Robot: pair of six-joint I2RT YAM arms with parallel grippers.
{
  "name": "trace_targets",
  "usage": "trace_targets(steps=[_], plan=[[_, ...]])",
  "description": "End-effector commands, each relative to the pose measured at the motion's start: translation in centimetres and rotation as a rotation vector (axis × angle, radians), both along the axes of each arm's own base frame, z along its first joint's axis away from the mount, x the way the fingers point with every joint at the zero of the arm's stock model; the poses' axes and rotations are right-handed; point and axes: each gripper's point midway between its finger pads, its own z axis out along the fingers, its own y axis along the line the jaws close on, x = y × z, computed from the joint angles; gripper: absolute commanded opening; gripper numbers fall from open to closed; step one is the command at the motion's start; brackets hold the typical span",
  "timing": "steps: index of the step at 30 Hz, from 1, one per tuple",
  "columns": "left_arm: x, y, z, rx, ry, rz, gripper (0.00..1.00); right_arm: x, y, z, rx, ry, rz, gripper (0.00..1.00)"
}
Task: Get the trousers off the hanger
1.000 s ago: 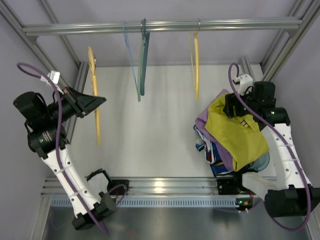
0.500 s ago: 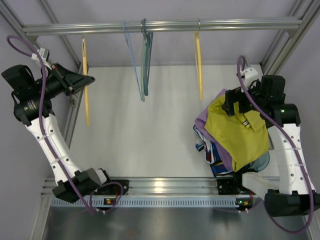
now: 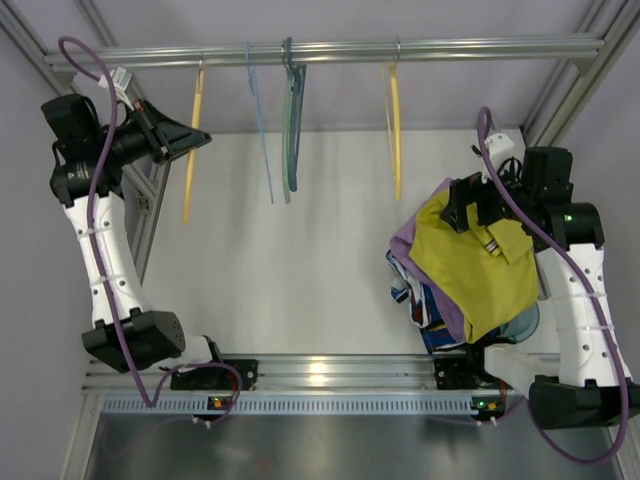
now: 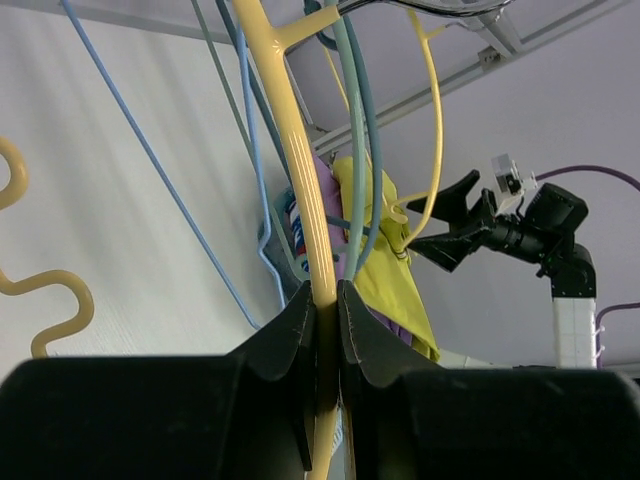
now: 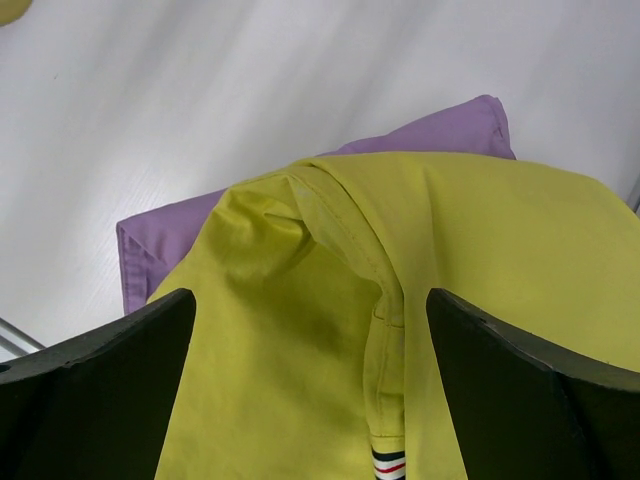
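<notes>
The yellow hanger [image 3: 190,170] hangs bare by the left end of the rail, its hook up at the bar. My left gripper [image 3: 203,138] is shut on its arm. In the left wrist view the black jaws [image 4: 322,300] pinch the yellow hanger [image 4: 290,130]. The mustard-yellow garment lies on a pile of clothes at the right. My right gripper [image 3: 478,212] is open just above its far end. In the right wrist view its fingers [image 5: 100,385] stand wide either side of the garment [image 5: 480,260] and hold nothing.
A light blue hanger [image 3: 258,130], a dark teal hanger [image 3: 290,120] and another yellow hanger [image 3: 393,130] hang from the rail [image 3: 480,46]. A purple garment [image 3: 405,238] lies under the mustard-yellow one, over a blue patterned garment. Frame posts stand on both sides.
My left arm has carried the hanger up and back toward the rail. My right gripper has opened wide and risen slightly off the mustard-yellow garment, which stays on the pile.
</notes>
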Motion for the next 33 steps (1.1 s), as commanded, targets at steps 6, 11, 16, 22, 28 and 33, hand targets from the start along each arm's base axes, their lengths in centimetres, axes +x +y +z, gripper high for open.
trace_targets(steps=[6,11,16,22,28,33], plan=[[3.1,0.4,3.2,0.005,-0.235,-0.001,0.0,-0.2,0.3,1.0,0.016,-0.028,0.027,1.0],[4.8,0.5,3.3,-0.073,-0.251,0.013,0.0,-0.3,0.4,0.9,0.018,-0.026,0.029,1.0],[6.7,1.1,1.6,-0.108,-0.192,0.065,0.0,-0.4,0.3,0.9,0.015,-0.03,0.03,0.99],[8.2,1.3,-0.1,-0.144,-0.125,0.089,0.0,-0.6,0.3,0.7,0.015,-0.026,0.03,0.99],[9.4,1.8,-1.8,-0.196,-0.036,0.113,0.0,-0.7,0.4,0.8,0.018,-0.031,0.029,0.99],[9.5,2.0,-2.0,-0.246,0.014,0.165,0.0,-1.1,0.3,0.9,0.016,-0.037,0.031,0.99]])
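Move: The yellow hanger is already in your left gripper. The place for its hook on the rail is about 16 cm ahead of that hand and 8 cm above, neither left nor right. The blue hanger hangs some 13 cm to the hand's right and 14 cm ahead, the green hanger about 20 cm right and equally far ahead, both near hand height. From the right hand, that rail spot is about 60 cm left, 20 cm ahead and 22 cm up. Bring the left gripper about 7 cm forward to carry the empty yellow hanger's hook to the rail, left of the blue hanger, then ease to a stop. Keep the fingers pinched on the hanger's near shoulder and roll the hand about 10 degrees, left side dipping, while it sinks slightly, to set the hook over the bar. ##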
